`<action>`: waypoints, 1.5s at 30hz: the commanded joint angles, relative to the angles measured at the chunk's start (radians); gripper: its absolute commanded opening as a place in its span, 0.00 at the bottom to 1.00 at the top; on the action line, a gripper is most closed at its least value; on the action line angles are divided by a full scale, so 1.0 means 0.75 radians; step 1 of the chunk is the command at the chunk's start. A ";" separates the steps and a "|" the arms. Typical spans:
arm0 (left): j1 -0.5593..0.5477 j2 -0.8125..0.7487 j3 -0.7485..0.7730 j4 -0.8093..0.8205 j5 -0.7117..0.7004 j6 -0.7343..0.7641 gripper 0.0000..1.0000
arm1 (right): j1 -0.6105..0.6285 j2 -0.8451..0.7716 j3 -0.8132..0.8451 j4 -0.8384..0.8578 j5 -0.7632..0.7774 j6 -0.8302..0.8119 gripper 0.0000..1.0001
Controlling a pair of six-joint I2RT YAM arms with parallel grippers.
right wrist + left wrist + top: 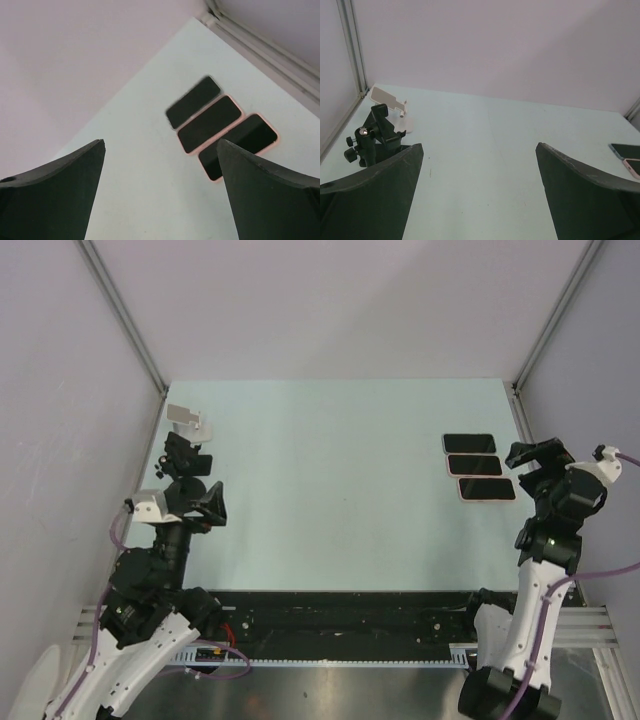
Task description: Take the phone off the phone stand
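Observation:
Three dark-screened phones lie flat in a row at the right of the table: the far one (469, 443) (193, 102), the middle one (474, 465) (209, 123) and the near pink-cased one (486, 488) (238, 146). My right gripper (535, 453) (161, 142) hovers just right of them, open and holding nothing. At the far left stand a white phone stand (188, 419) (387, 100) and a black clamp-type stand (185, 458) (372, 135), with no phone on either. My left gripper (212, 506) (479, 147) is open and empty, just near of the black stand.
The pale table (340, 490) is enclosed by white walls with metal corner posts (125, 315). A black rail (340, 615) runs along the near edge between the arm bases. Two of the phones show at the right edge of the left wrist view (627, 150).

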 commanded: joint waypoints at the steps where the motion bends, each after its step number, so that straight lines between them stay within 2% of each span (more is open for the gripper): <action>1: 0.013 -0.022 0.133 0.036 -0.004 -0.028 1.00 | 0.108 -0.149 0.187 -0.123 0.096 -0.062 1.00; 6: 0.013 -0.065 0.256 0.036 -0.025 0.035 1.00 | 0.287 -0.278 0.332 -0.215 0.216 -0.279 1.00; 11: 0.015 -0.092 0.337 0.040 -0.062 0.089 1.00 | 0.457 -0.480 0.335 -0.217 0.494 -0.497 1.00; 16: 0.015 -0.121 0.342 0.073 -0.049 0.082 1.00 | 0.672 -0.690 0.255 -0.182 0.744 -0.720 1.00; 20: 0.013 -0.106 0.297 0.105 -0.049 0.089 1.00 | 0.809 -0.846 0.112 -0.147 0.899 -0.792 1.00; 23: 0.015 -0.090 0.254 0.128 -0.047 0.080 1.00 | 0.846 -0.948 0.028 -0.106 0.969 -0.796 1.00; 45: 0.015 -0.065 0.147 0.228 -0.086 0.115 1.00 | 0.883 -0.943 -0.081 -0.082 1.016 -0.735 1.00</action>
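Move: From the right hand, empty and already clear, the last-laid phone lies some 5 cm ahead, 2 cm left and 23 cm below; the middle phone is about 8 cm beyond it and 2 cm more to the left, the far phone some 16 cm beyond it and 3 cm more left. From the left hand that last phone is roughly 70 cm right, 14 cm ahead and 28 cm down; the round black stand is about 15 cm ahead, 10 cm left, 24 cm below. Touching nothing, both open hands draw away from the phones and stands towards their own bases. The right sweeps back and up, some 16 cm higher at most, rolls its left side down about 30 degrees and tips its fingers up, then sinks 7 cm. The left rises about 11 cm, drifting back and left, fingers tipping up, then settles slightly lower. ##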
